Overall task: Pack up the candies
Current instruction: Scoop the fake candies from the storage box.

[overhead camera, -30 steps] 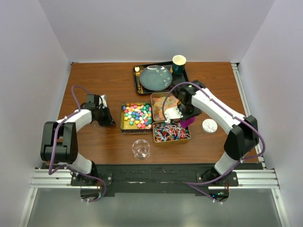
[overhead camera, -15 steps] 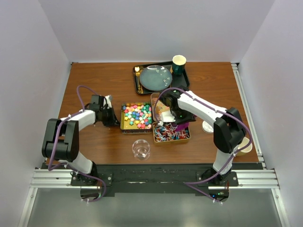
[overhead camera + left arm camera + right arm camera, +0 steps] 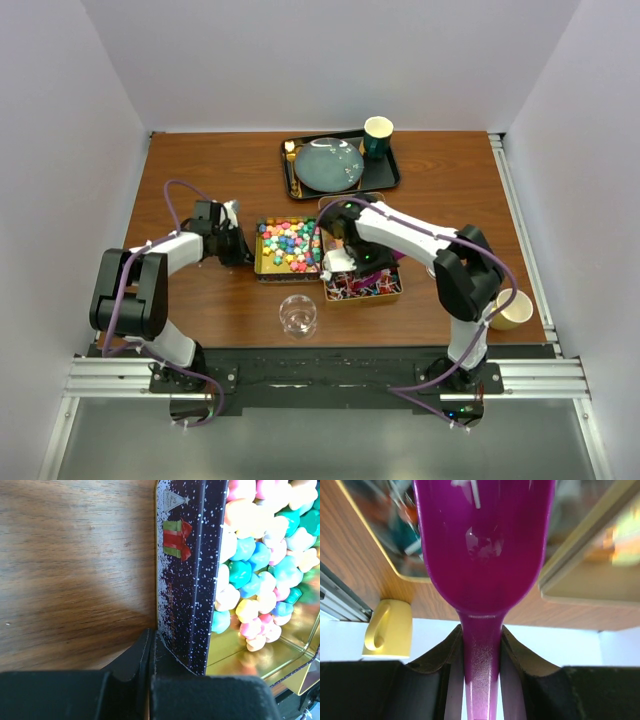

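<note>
Multicoloured candies [image 3: 288,245] fill a gold-lined tin [image 3: 185,580] with a dark snowy side wall; they also show close up as candies [image 3: 255,565] in the left wrist view. My left gripper [image 3: 235,246] is shut and empty, its tips [image 3: 151,635] against the tin's left wall. Red-blue-white wrapped candies [image 3: 365,287] lie in a second tin at the front right. My right gripper [image 3: 347,262] hangs over that tin, shut on the handle of a purple scoop [image 3: 485,545], right gripper [image 3: 482,647]. The scoop's bowl reaches over the wrapped-candy tin [image 3: 395,525]. The arm covers most of the third tin.
A clear glass [image 3: 298,315] stands near the front edge, in front of the tins. A yellow mug [image 3: 512,310] sits at the front right, mug [image 3: 387,627]. At the back is a black tray [image 3: 390,178] with a grey-blue plate [image 3: 328,165] and a green cup [image 3: 378,135].
My right arm swung left and toward the front with the scoop, from beside the tins to over the wrapped candies. The left gripper slid right up to the tin wall.
</note>
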Action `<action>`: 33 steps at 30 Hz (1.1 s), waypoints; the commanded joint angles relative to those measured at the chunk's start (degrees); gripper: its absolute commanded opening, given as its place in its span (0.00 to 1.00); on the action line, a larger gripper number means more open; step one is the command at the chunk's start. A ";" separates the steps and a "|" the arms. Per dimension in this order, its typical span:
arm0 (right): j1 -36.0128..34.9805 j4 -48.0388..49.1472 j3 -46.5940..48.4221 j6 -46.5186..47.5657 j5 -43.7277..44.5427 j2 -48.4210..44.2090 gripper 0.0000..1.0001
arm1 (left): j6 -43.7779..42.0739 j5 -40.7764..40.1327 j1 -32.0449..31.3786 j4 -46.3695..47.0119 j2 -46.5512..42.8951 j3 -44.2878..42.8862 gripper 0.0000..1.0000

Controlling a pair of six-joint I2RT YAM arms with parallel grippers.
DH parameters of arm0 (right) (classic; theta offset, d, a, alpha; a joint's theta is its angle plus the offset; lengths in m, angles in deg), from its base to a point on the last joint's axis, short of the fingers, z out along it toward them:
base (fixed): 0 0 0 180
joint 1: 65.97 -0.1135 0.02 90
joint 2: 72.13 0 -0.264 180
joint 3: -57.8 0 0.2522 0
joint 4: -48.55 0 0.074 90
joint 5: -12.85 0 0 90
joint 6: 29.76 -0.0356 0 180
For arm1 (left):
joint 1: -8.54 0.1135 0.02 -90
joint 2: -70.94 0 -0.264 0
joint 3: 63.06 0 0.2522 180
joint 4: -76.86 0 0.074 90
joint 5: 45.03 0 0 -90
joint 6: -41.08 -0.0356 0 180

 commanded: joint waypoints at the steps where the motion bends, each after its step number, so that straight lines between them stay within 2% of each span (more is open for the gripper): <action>1: -2.99 -4.71 2.50 -2.23 -3.68 3.63 0.00 | 0.64 -0.40 -1.07 0.56 1.18 0.82 0.00; 8: -3.00 0.74 2.95 -6.54 -8.52 5.66 0.00 | 0.47 -0.14 -0.99 0.47 0.21 0.11 0.00; 12: -2.03 6.27 -1.79 -7.07 -10.54 2.68 0.00 | 0.12 0.04 -0.99 0.39 -0.14 -0.32 0.00; 15: 0.07 9.88 -4.61 -7.34 -15.27 -0.05 0.00 | -0.50 1.27 -0.81 0.82 -0.14 -0.94 0.00; 19: 1.92 15.06 -8.82 -4.28 -19.50 -3.39 0.00 | -1.82 2.59 -0.02 0.83 -0.23 -1.47 0.00; 26: 3.95 19.64 -11.47 -2.85 -24.87 -6.03 0.00 | -5.68 1.71 1.30 1.18 -4.62 -0.15 0.22; 33: 7.55 20.08 -12.26 -2.42 -26.36 -7.35 0.00 | -9.81 1.45 3.06 -0.14 -3.75 -3.57 0.25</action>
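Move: The right hand holds the purple scoop by its neck above the lollipop tin, whose middle is about 4 cm back, 5 cm left and 9 cm below. The gummy tin lies 8 cm ahead and 6 cm left of this hand, the star-candy tin 3 cm ahead and 21 cm left. The left hand's shut fingers are at the star-candy tin's left wall; that tin's middle is roughly 3 cm ahead and 9 cm right of it. The scoop's bowl digs in among the lollipops as the right hand sinks about 6 cm, sliding left and back by some 3 cm each. Its wrist then rolls the hand's left side up about 20 degrees, levelling the bowl, grip kept throughout. The left hand stays braced on the star-candy tin's wall, then opens its fingers a quarter while easing up and left 1–2 cm. ##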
